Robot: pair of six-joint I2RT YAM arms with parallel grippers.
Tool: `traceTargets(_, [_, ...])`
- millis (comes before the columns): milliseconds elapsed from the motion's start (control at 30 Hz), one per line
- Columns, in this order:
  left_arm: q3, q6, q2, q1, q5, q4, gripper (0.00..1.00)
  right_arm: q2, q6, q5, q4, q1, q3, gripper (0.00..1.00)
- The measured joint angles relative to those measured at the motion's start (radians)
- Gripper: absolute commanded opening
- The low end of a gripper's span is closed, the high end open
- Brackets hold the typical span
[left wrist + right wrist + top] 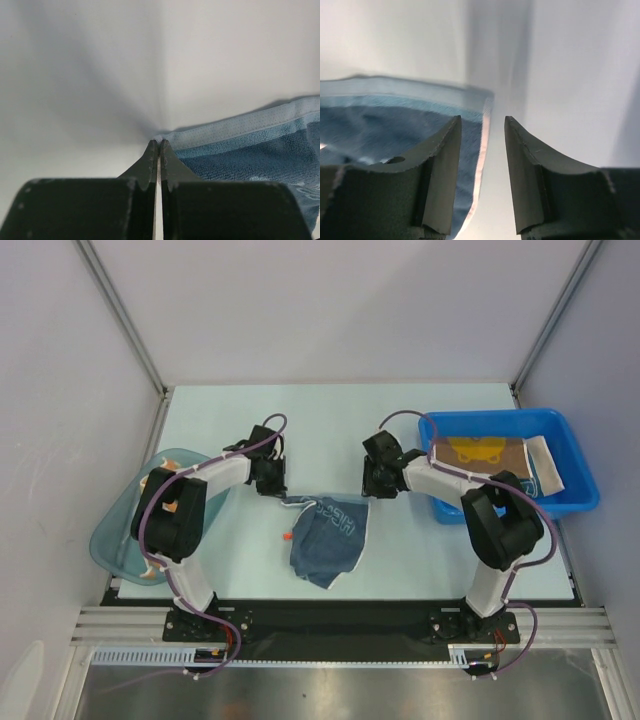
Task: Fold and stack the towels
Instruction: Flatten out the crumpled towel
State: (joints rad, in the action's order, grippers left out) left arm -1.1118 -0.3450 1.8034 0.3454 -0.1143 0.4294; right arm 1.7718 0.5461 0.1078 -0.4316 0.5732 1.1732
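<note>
A teal-blue towel (326, 538) printed "HELLO" lies rumpled on the table between the arms. My left gripper (280, 490) is at its far left corner. In the left wrist view that gripper (159, 143) is shut, with the pale hem corner of the towel (260, 150) pinched at its tips. My right gripper (372, 488) stands at the towel's far right corner. In the right wrist view it (482, 120) is open, and the towel's (380, 115) edge runs up between its fingers, close to the left one. Nothing is gripped there.
A blue plastic bin (575, 455) at the right holds a brown towel with yellow print (480, 452) and a white one (545, 466). A translucent teal tub (115, 530) at the left holds an orange cloth (152, 571), mostly hidden by the left arm. A small orange speck (287, 536) lies beside the towel.
</note>
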Motion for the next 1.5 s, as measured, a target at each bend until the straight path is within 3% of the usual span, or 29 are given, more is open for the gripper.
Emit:
traceTargets(300, [0.000, -0.017, 0.000, 0.000, -0.004, -0.001, 0.00, 0.109, 0.000, 0.055, 0.003, 0.036, 0.040, 0.40])
traceTargets(433, [0.001, -0.022, -0.002, 0.000, -0.005, -0.002, 0.00, 0.123, 0.003, 0.097, 0.003, 0.060, 0.053, 0.33])
traceTargets(533, [0.004, -0.022, -0.005, 0.000, -0.005, -0.003, 0.00, 0.131, 0.006, 0.117, 0.003, 0.068, 0.060, 0.24])
traceTargets(633, [0.004, -0.023, -0.005, 0.000, -0.013, -0.004, 0.00, 0.134, 0.013, 0.118, 0.010, 0.073, 0.061, 0.01])
traceTargets(933, [-0.005, -0.029, -0.040, 0.000, -0.100, 0.001, 0.00, 0.101, -0.068, 0.122, 0.023, 0.072, 0.060, 0.00])
traceTargets(1067, [-0.086, -0.019, -0.150, 0.000, -0.130, 0.050, 0.00, -0.067, -0.123, 0.146, 0.020, 0.072, 0.057, 0.00])
traceTargets(1233, [-0.204, -0.003, -0.390, 0.000, -0.190, 0.048, 0.00, -0.438, -0.173, 0.206, 0.045, 0.082, 0.056, 0.00])
traceTargets(1500, [-0.188, -0.004, -0.784, 0.048, -0.375, -0.049, 0.00, -0.924, -0.263, 0.241, 0.138, 0.163, -0.024, 0.00])
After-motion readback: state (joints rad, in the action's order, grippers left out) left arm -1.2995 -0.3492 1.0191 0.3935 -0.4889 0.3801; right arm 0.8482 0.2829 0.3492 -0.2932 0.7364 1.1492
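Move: The left gripper already pinches the crumpled towel's far left corner at table height; the free far right corner is about 25 cm to its right, level with it. From the open right gripper, that free corner lies nearly straight below, some 3 cm down and 1 cm left. The towel's bunched middle is about 12 cm back and 12 cm left of the right gripper; the blue bin's middle is roughly 41 cm right and 11 cm ahead. Lower the right gripper about 3 cm, easing slightly left, and close it on the towel's free far corner while the left gripper keeps its pinch. Then lift both quickly together, nearly 40 cm up, drawing back towards the bases late in the rise, closing in sideways a little and tilting the fingers up from pointing down to pointing forward. ##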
